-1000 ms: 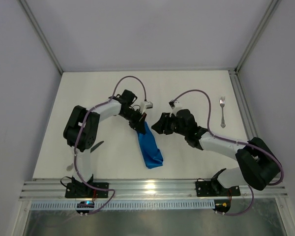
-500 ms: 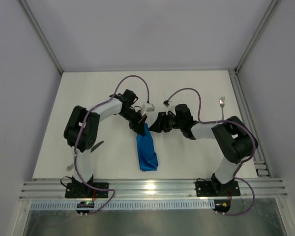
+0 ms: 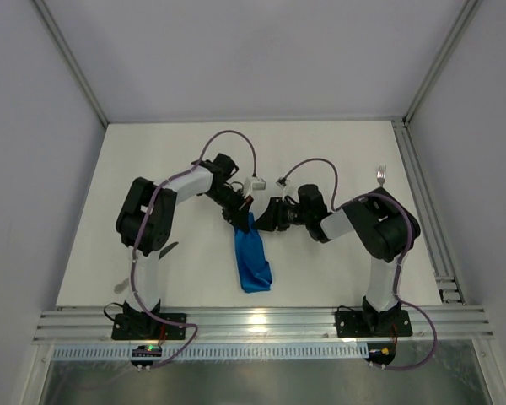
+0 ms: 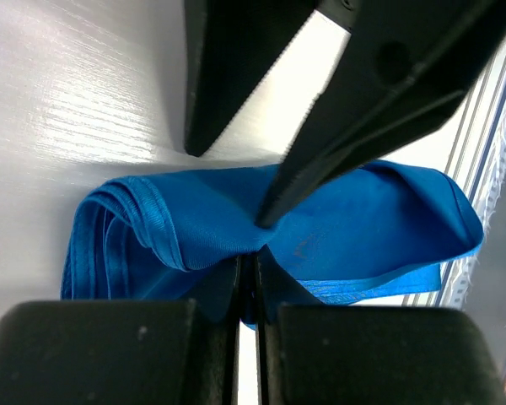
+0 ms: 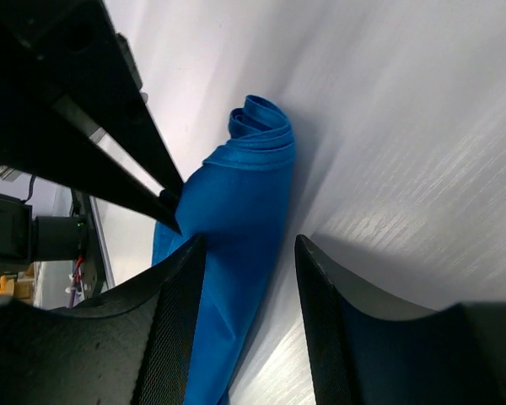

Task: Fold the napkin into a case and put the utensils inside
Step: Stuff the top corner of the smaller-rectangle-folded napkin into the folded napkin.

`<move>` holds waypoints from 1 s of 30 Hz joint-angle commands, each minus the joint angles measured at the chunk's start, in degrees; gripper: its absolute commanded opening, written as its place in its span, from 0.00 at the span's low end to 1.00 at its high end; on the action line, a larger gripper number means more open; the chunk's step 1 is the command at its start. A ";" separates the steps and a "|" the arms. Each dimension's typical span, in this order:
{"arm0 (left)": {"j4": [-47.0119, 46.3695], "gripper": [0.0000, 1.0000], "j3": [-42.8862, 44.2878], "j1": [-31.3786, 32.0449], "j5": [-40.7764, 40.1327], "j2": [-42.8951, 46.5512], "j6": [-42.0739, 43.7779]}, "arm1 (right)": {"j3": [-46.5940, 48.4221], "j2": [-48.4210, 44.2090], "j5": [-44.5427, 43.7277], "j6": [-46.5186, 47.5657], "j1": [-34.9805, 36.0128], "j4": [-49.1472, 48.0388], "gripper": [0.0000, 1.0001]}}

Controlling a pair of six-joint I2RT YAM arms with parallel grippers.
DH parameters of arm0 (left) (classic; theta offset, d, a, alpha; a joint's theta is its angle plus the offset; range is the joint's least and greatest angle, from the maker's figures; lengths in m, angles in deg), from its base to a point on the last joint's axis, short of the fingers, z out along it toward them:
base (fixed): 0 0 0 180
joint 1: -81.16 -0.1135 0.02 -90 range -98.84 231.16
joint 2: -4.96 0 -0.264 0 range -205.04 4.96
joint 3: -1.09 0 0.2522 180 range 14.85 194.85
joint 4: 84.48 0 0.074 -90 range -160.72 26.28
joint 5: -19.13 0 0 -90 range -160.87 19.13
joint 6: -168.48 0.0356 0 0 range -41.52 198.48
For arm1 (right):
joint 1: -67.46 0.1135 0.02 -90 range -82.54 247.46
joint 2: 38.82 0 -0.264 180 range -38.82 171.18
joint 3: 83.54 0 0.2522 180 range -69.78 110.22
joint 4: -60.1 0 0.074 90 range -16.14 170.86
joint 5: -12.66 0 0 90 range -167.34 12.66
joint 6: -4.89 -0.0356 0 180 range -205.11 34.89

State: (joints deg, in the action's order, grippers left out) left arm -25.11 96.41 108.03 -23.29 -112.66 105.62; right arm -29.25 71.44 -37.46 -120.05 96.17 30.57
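The napkin (image 3: 251, 257) is a narrow, folded bright blue strip lying on the white table (image 3: 320, 152), its layered end curled (image 5: 257, 126). My left gripper (image 3: 241, 216) is shut on the napkin's far end, with cloth pinched between its fingers (image 4: 247, 274). My right gripper (image 3: 262, 217) faces it from the right and is open. It straddles the same end (image 5: 249, 253), and its left finger (image 5: 173, 329) touches the cloth. The silver fork (image 3: 380, 175) lies at the far right, partly hidden by the right arm. A dark knife-like piece (image 3: 169, 248) lies just right of the left arm.
A small pale object (image 3: 120, 288) lies near the left arm's base. A metal rail (image 3: 413, 186) runs along the table's right edge and another (image 3: 261, 321) along the near edge. Grey walls enclose the table.
My right gripper has swung left up to the napkin's held end, and its arm now covers part of the fork. The napkin's near end has shifted slightly left. My left gripper keeps its grip.
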 commanded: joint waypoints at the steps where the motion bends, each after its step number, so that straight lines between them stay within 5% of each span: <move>1: -1.40 0.00 2.90 0.20 0.60 -0.68 -2.17 | -2.29 -2.58 3.28 -0.22 0.12 -6.11 0.51; 9: 1.41 0.00 3.34 0.20 2.87 -0.42 0.54 | -3.62 -5.15 2.32 5.49 0.21 1.45 0.54; 18: 9.50 0.00 5.27 -0.07 8.15 -1.12 9.78 | -2.83 1.27 2.74 2.68 0.29 -4.61 0.54; 22: 10.38 0.00 7.12 -0.07 7.80 -2.78 9.61 | -2.21 2.50 4.42 2.59 0.56 -5.57 0.46; 24: 9.25 0.00 6.95 -0.07 5.79 -2.88 7.33 | -2.74 2.77 4.86 1.46 0.56 -7.24 0.32; 26: 4.95 0.00 5.55 -0.07 3.07 -2.26 2.43 | -3.35 2.60 4.95 1.01 0.56 -8.92 0.19; 30: -2.09 0.02 3.96 -0.24 -6.34 -2.34 -8.29 | -3.97 1.45 4.77 1.19 0.65 -8.92 0.11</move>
State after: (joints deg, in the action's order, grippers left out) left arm -21.26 100.78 108.10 -23.73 -115.92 106.84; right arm -32.57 73.47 -32.61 -119.13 96.57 24.65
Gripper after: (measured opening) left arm 0.023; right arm 0.132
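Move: Just behind the right hand lies the napkin's right edge, the spot it is about to pinch: about 2 cm back, 1 cm left and 1 cm lower. The napkin's rolled far end is some 4 cm ahead and 1 cm left, its near end roughly 16 cm back, 1 cm left and 3 cm lower. From the left hand, whose shut fingers already hold the napkin, that right edge is about 2 cm back, 3 cm right and 1 cm lower. Sliding back about 2.5 cm beside the left gripper's hold, with a small lift of 1 cm on the way, the right hand then sinks some 2 cm from that height and closes its half-open fingers, pinching the napkin's right edge. The left hand keeps its pinch, rising about 1.5 cm and coming down again. ##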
